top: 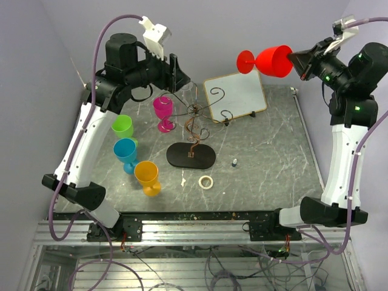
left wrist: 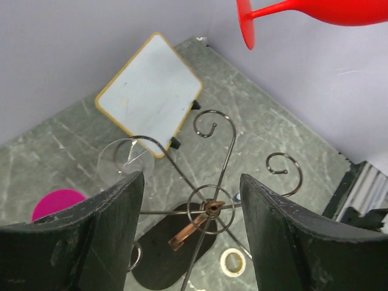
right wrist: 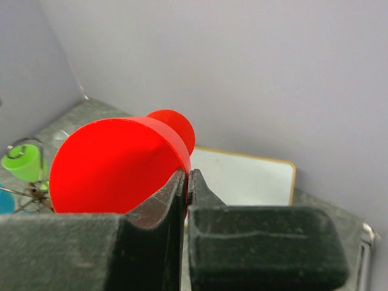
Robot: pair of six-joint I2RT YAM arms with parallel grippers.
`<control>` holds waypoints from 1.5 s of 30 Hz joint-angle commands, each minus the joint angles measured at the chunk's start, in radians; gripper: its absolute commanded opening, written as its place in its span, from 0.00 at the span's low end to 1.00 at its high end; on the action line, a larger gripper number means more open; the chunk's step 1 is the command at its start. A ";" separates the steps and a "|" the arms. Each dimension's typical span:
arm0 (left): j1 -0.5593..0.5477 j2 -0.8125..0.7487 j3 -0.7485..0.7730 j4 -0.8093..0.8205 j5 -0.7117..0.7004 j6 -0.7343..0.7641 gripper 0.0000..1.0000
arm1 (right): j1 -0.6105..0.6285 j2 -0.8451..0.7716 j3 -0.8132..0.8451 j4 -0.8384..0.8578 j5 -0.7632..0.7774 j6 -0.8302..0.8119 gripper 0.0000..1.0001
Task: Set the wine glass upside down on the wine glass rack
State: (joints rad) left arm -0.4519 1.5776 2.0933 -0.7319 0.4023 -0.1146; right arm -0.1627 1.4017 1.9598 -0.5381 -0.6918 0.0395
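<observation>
The red wine glass is held on its side high over the back right of the table, its foot pointing left. My right gripper is shut on the rim of its bowl. In the right wrist view the fingers pinch the rim of the red bowl. The wine glass rack, thin dark wire with scroll arms, rises from a black oval base at mid table. My left gripper hovers over it, open and holding nothing. In the left wrist view, the rack's hub lies between and below the open gripper.
A white board leans behind the rack. Magenta, green, blue and orange glasses stand left of the rack. A tape ring and a small cap lie near the base. A clear glass foot shows at one scroll arm.
</observation>
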 commanded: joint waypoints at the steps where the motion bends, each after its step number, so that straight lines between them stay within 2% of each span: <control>1: -0.001 0.021 0.054 0.077 0.098 -0.120 0.73 | 0.012 -0.043 -0.025 0.238 -0.118 0.161 0.00; 8: -0.002 0.053 0.037 0.183 0.184 -0.292 0.74 | 0.017 -0.011 0.002 0.382 -0.205 0.299 0.00; 11: -0.004 0.024 -0.041 0.338 0.197 -0.364 0.77 | 0.018 0.000 0.020 0.393 -0.230 0.321 0.00; 13: -0.006 0.072 0.019 0.309 0.204 -0.394 0.78 | 0.020 0.004 0.022 0.402 -0.249 0.330 0.00; 16: -0.016 0.093 0.004 0.393 0.219 -0.479 0.77 | 0.025 0.005 0.008 0.432 -0.273 0.355 0.00; 22: -0.072 0.143 0.053 0.403 0.185 -0.493 0.77 | 0.051 0.013 -0.001 0.429 -0.282 0.351 0.00; 30: -0.117 0.191 0.087 0.422 0.149 -0.490 0.70 | 0.109 0.020 0.000 0.359 -0.246 0.258 0.00; 37: -0.117 0.188 0.104 0.383 0.093 -0.438 0.55 | 0.131 0.024 0.004 0.319 -0.225 0.203 0.00; 45: -0.117 0.200 0.126 0.362 0.062 -0.394 0.28 | 0.156 0.032 -0.001 0.294 -0.210 0.166 0.00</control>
State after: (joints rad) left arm -0.5652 1.7714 2.1742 -0.3775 0.4820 -0.5331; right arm -0.0223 1.4239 1.9541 -0.2214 -0.9188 0.2375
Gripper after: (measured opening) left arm 0.323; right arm 0.010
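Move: The red wine glass, its rim held in the right hand, has its middle about 28 cm to the left hand's right, 2 cm ahead and level; its foot, the end nearer that hand, is roughly 23 cm right and 9 cm ahead. The rack's hub lies 4 cm ahead, 8 cm right and 17 cm below, the hung clear glass 10 cm ahead, 3 cm right and 15 cm down. For the right hand, the left fingertips are some 35 cm left and 5 cm ahead. The red glass, still pinched at its rim, is carried about 8 cm left and 5 cm up by the right hand, which draws back slightly and swings some 20 degrees counter-clockwise, offering the foot. To meet it the left hand goes 10 cm right above the rack, rising a little and rolling its left side down, then more than half closes its open fingers around the foot's lower edge. ##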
